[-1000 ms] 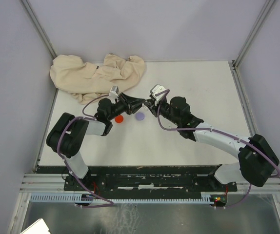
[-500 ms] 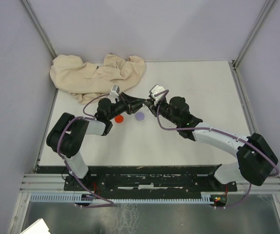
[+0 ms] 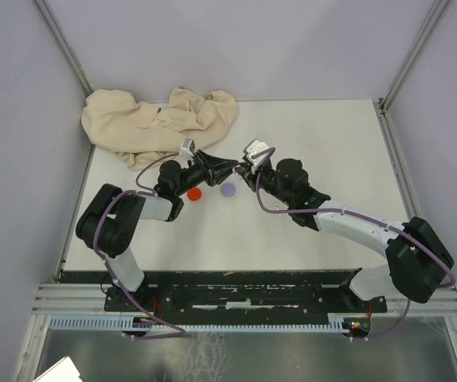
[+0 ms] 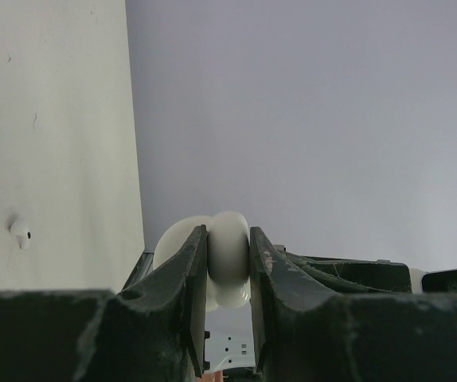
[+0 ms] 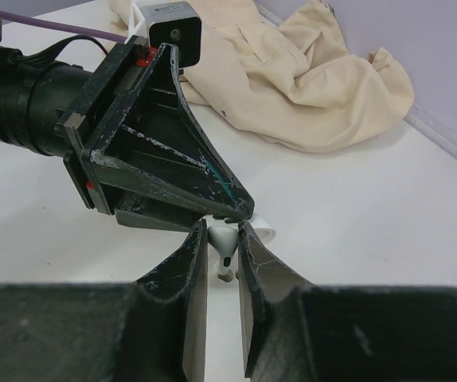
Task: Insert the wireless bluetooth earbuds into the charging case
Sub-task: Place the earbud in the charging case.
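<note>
My left gripper [image 4: 228,232] is shut on the white charging case [image 4: 230,251], a rounded shell held above the table. My right gripper [image 5: 222,232] is shut on a white earbud [image 5: 224,239], whose stem hangs down between the jaws. Its tips meet the left gripper [image 5: 240,210] tip to tip, and a bit of the case [image 5: 265,231] peeks out behind. From above, the left gripper [image 3: 230,168] and right gripper [image 3: 243,170] touch near the table's middle. Another white earbud [image 4: 21,233] lies loose on the table.
A red round disc [image 3: 194,193] and a pale purple round disc [image 3: 228,190] lie on the table just under the grippers. A crumpled beige cloth [image 3: 157,123] covers the back left corner. The white table [image 3: 332,143] ends in metal rails on both sides.
Both grippers have stayed in place, still tip to tip. Neither grip has changed.
</note>
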You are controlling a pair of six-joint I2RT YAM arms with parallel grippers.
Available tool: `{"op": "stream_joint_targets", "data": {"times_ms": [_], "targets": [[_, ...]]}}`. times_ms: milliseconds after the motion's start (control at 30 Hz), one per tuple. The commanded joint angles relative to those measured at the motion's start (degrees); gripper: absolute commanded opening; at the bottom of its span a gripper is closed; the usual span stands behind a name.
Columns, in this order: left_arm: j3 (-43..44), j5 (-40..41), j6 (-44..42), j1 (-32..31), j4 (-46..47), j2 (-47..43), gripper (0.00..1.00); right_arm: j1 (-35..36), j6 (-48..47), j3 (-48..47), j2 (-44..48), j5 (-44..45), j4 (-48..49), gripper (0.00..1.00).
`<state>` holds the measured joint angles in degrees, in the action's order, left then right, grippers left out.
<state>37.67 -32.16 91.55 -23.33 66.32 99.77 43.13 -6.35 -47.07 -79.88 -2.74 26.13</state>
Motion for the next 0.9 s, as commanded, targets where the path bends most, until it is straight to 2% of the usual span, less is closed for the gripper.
{"op": "stream_joint_targets", "data": {"times_ms": [0,600,633,700,733,800,867], "targets": [[1.5,-1.0,2.0,-0.3,4.4,-0.6,0.03,0.2,-0.6,0.7,0.2,0.7,1.1,0.02],[2.0,-0.5,3.3,-0.1,6.2,0.3,0.03,0.2,-1.0,2.1,2.3,2.0,0.0,0.03],[2.1,-0.5,3.4,-0.2,6.2,0.4,0.03,0.2,-0.8,2.1,2.4,2.0,-0.1,0.10],[2.1,-0.5,3.3,-0.2,6.1,0.4,0.03,0.2,-0.3,1.9,2.5,2.0,-0.1,0.33],[2.1,-0.5,3.3,-0.2,6.0,0.4,0.03,0.2,-0.1,1.9,2.6,2.0,-0.1,0.41],[2.2,-0.5,2.9,-0.2,5.8,0.6,0.03,0.2,0.9,1.6,3.0,1.8,0.2,0.55],[2.0,-0.4,2.5,-0.2,5.7,0.8,0.03,0.2,1.7,1.5,4.0,1.6,1.0,0.62]]}}
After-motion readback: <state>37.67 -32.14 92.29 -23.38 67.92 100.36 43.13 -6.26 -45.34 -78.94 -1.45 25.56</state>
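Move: The open white charging case that the left fingers hold by its lid has its tray right at the right hand's fingertips, about 1 cm ahead and 1 cm below. Down on the table, some 16 cm lower, the purple case is about 1 cm ahead and 3 cm left, and the other white earbud roughly 5 cm back and 11 cm right. From the left hand, the white case's middle is level fore and aft, about 1 cm right and 1 cm down. The right hand lowers the white earbud about 1 cm into the case tray, easing right, then opens its fingers. ##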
